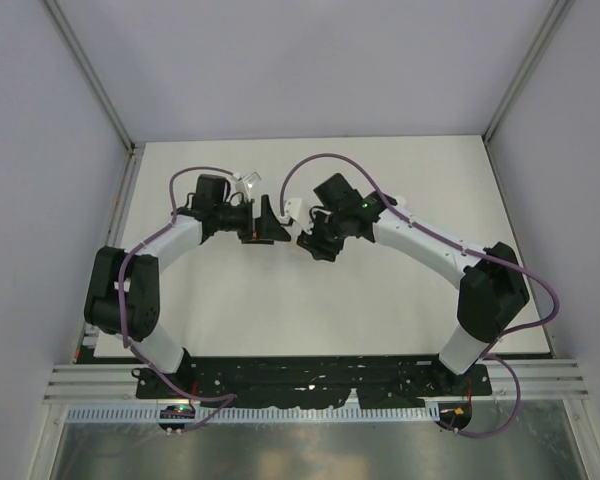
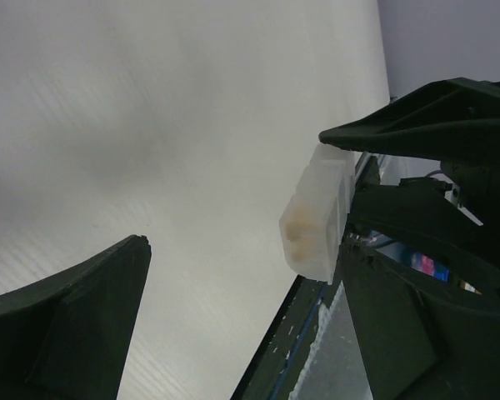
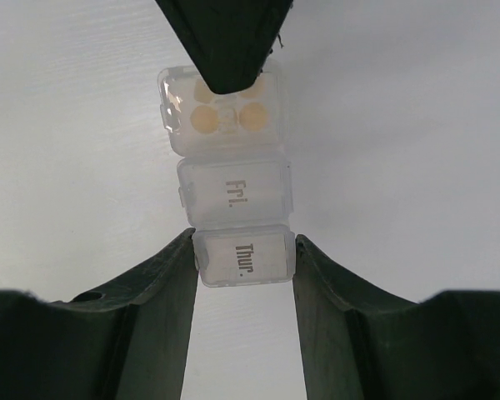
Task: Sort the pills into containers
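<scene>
A translucent strip pill box (image 3: 233,196) hangs in the air, with containers marked "Thur." and "Fri." and an end one holding orange pills (image 3: 204,118). My right gripper (image 3: 242,258) is shut on the "Thur." end. A finger (image 3: 225,42) of the left gripper overlaps the pill-filled end. In the left wrist view the box (image 2: 317,212) shows an orange tint and sits right by one finger, while my left gripper (image 2: 242,250) stands wide open. From above, the left gripper (image 1: 270,225) and right gripper (image 1: 305,238) meet tip to tip over mid-table, and the box is hard to make out.
The white table (image 1: 380,300) runs to grey walls at the back and sides. A dark rail (image 2: 292,350) marks its near edge. A small pale translucent item (image 1: 247,183) sits just behind the left wrist; what it is cannot be told.
</scene>
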You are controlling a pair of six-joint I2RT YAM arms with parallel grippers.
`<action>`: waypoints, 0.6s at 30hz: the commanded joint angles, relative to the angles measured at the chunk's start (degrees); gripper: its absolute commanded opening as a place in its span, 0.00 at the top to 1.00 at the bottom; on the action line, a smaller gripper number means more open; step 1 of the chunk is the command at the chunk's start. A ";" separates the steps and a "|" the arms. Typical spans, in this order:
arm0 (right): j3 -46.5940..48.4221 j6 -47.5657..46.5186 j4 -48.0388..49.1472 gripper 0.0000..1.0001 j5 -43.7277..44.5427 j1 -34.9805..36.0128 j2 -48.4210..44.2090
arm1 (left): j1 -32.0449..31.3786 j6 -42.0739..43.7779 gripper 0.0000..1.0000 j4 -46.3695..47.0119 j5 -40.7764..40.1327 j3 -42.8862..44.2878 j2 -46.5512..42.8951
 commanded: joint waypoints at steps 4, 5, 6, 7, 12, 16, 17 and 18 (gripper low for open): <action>3.72 3.56 0.06 0.80 0.00 0.53 -1.83 | -1.33 -9.38 0.02 13.85 8.60 0.92 0.33; 3.98 3.56 -0.02 0.80 0.08 0.53 -1.83 | -1.60 -10.25 0.03 15.10 8.95 0.30 0.42; 4.07 3.91 -0.02 0.80 0.08 0.62 -1.92 | -1.86 -10.70 0.04 15.81 9.22 0.12 0.51; 4.07 4.09 0.06 0.80 0.00 0.62 -2.10 | -2.21 -10.88 0.06 16.16 9.39 0.04 0.68; 4.34 5.05 0.24 0.80 0.08 0.62 -2.36 | -3.71 -10.96 0.16 16.69 9.31 -0.40 1.39; 4.16 5.23 0.33 0.80 0.79 0.62 -2.54 | -4.32 -11.05 0.31 17.66 9.83 -1.19 1.56; 4.08 5.32 0.42 0.80 0.87 0.62 -2.54 | -4.33 -11.05 0.35 17.83 10.01 -1.37 1.47; 3.99 5.41 0.50 0.80 0.87 0.62 -2.62 | -4.50 -11.05 0.38 17.84 10.19 -1.37 1.56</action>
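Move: The right hand already holds the clear pill box by its Thur. compartment, with the pill-filled end sticking out to the robot's left and somewhat up towards the left hand. The pill box's middle lies about 7 cm to the right of the left hand, 2 cm back and roughly 2 cm higher; the right gripper's fingertips pinch it some 9 cm to the right, 2 cm back and level. From the right hand the pill box's middle is about 3 cm left and 1 cm up, level fore and aft. The left hand goes about 4 cm to the right and 3 cm up towards the pill-filled end of the pill box, the rise coming in the first half, while its wrist swings its fingertips some 10 degrees upward and a little clockwise; its wide-open fingers close by about a third to straddle that end, with no clear touch yet. The right hand keeps its pinch on the Thur. compartment and nearly holds its place, lifting the pill box only about 1 cm. ##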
